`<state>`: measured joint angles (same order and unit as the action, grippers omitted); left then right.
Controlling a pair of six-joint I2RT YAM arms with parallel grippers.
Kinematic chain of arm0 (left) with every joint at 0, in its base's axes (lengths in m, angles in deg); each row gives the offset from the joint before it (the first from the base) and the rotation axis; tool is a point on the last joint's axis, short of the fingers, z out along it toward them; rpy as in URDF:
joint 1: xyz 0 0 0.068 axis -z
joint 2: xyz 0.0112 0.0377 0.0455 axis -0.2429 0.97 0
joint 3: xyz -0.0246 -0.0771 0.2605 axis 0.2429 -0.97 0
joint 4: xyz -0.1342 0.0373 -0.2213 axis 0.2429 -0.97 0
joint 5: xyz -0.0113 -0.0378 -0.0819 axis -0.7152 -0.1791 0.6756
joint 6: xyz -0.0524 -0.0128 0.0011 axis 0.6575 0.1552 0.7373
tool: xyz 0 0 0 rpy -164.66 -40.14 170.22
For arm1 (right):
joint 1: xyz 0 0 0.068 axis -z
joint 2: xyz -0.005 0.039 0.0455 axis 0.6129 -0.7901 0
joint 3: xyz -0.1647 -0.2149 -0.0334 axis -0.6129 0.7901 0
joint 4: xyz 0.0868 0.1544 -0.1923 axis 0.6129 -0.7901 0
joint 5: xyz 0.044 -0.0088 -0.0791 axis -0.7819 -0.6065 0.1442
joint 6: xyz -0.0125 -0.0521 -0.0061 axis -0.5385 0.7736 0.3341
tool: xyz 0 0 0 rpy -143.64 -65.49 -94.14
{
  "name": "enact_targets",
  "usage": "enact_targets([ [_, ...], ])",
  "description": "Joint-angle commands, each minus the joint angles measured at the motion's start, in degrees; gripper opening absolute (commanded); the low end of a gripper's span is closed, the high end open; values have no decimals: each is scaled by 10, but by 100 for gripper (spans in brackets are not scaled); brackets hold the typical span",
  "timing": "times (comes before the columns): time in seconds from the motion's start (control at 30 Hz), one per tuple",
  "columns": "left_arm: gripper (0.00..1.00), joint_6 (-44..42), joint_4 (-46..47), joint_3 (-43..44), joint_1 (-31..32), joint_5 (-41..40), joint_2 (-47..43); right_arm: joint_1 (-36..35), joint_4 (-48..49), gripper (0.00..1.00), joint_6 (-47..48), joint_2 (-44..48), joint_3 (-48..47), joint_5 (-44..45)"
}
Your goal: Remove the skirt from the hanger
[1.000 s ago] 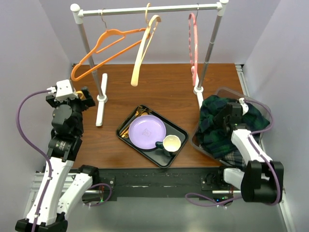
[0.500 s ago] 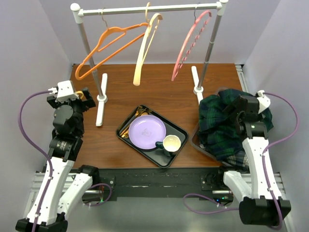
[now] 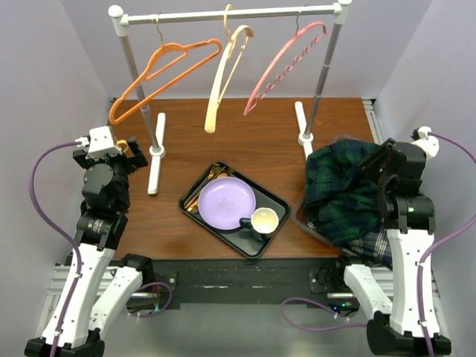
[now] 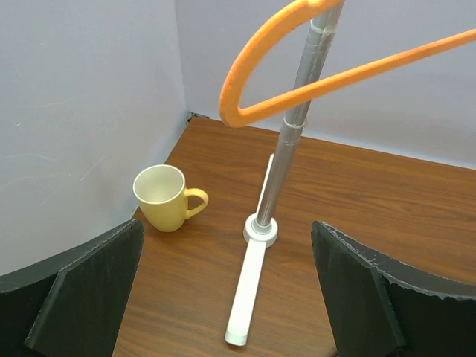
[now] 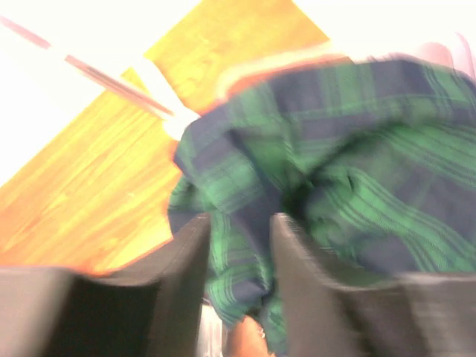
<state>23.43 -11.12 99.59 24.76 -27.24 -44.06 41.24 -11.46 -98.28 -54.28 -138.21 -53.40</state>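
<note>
The dark green and blue plaid skirt point(image 3: 346, 193) is held up over a grey bin point(image 3: 300, 216) at the right edge of the table. The pink hanger point(image 3: 286, 63) hangs bare on the rack's rail point(image 3: 186, 16), swung out to the left. My right gripper point(image 3: 384, 165) holds the skirt. In the blurred right wrist view its fingers point(image 5: 182, 260) are closed on the skirt point(image 5: 357, 171), with cloth between them. At the far left my left gripper point(image 3: 125, 152) stays wide open, holding nothing point(image 4: 227, 227).
An orange hanger point(image 3: 160, 74) and a cream hanger point(image 3: 223, 82) also hang on the rail. A black tray point(image 3: 186, 199) in the middle holds a purple plate point(image 3: 227, 201) and a cup point(image 3: 264, 221). A yellow mug point(image 4: 163, 197) stands by the left rack post point(image 4: 290, 141).
My right arm rose and drew back to the right, lifting the skirt with it. The pink hanger swung up to the left. The left arm stayed still.
</note>
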Motion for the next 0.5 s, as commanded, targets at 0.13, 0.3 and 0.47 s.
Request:
enact_targets([
  [0.13,100,21,32,-8,3,25,-5,2,197,21,-3,-125,43,-46],
  [0.3,100,22,31,-7,4,25,-8,2,249,11,-80,-165,233,-19],
  [0.47,100,23,24,-10,16,19,-5,10,327,8,-77,-253,326,-3],
])
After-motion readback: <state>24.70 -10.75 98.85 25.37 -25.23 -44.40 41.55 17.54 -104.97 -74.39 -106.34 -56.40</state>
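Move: The green skirt lies heaped in the clear bin, its middle roughly 24 cm below the right hand, about 4 cm to its left and nearly level fore and aft. The blue-and-white plaid skirt shows under it, some 17 cm back and 4 cm to the hand's right; the rack's right foot stands about 15 cm ahead and 18 cm left. From the idle left hand, the green skirt is roughly 65 cm right and 28 cm lower. Forward by some 8 cm with a slight rise, then swiftly down about 25 cm while drawing back a little, the empty right hand punches into the green skirt in the bin. The wrist tips down roughly 20 degrees and the half-open fingers close nearly shut, so that the closed fingertips press down into the cloth. ##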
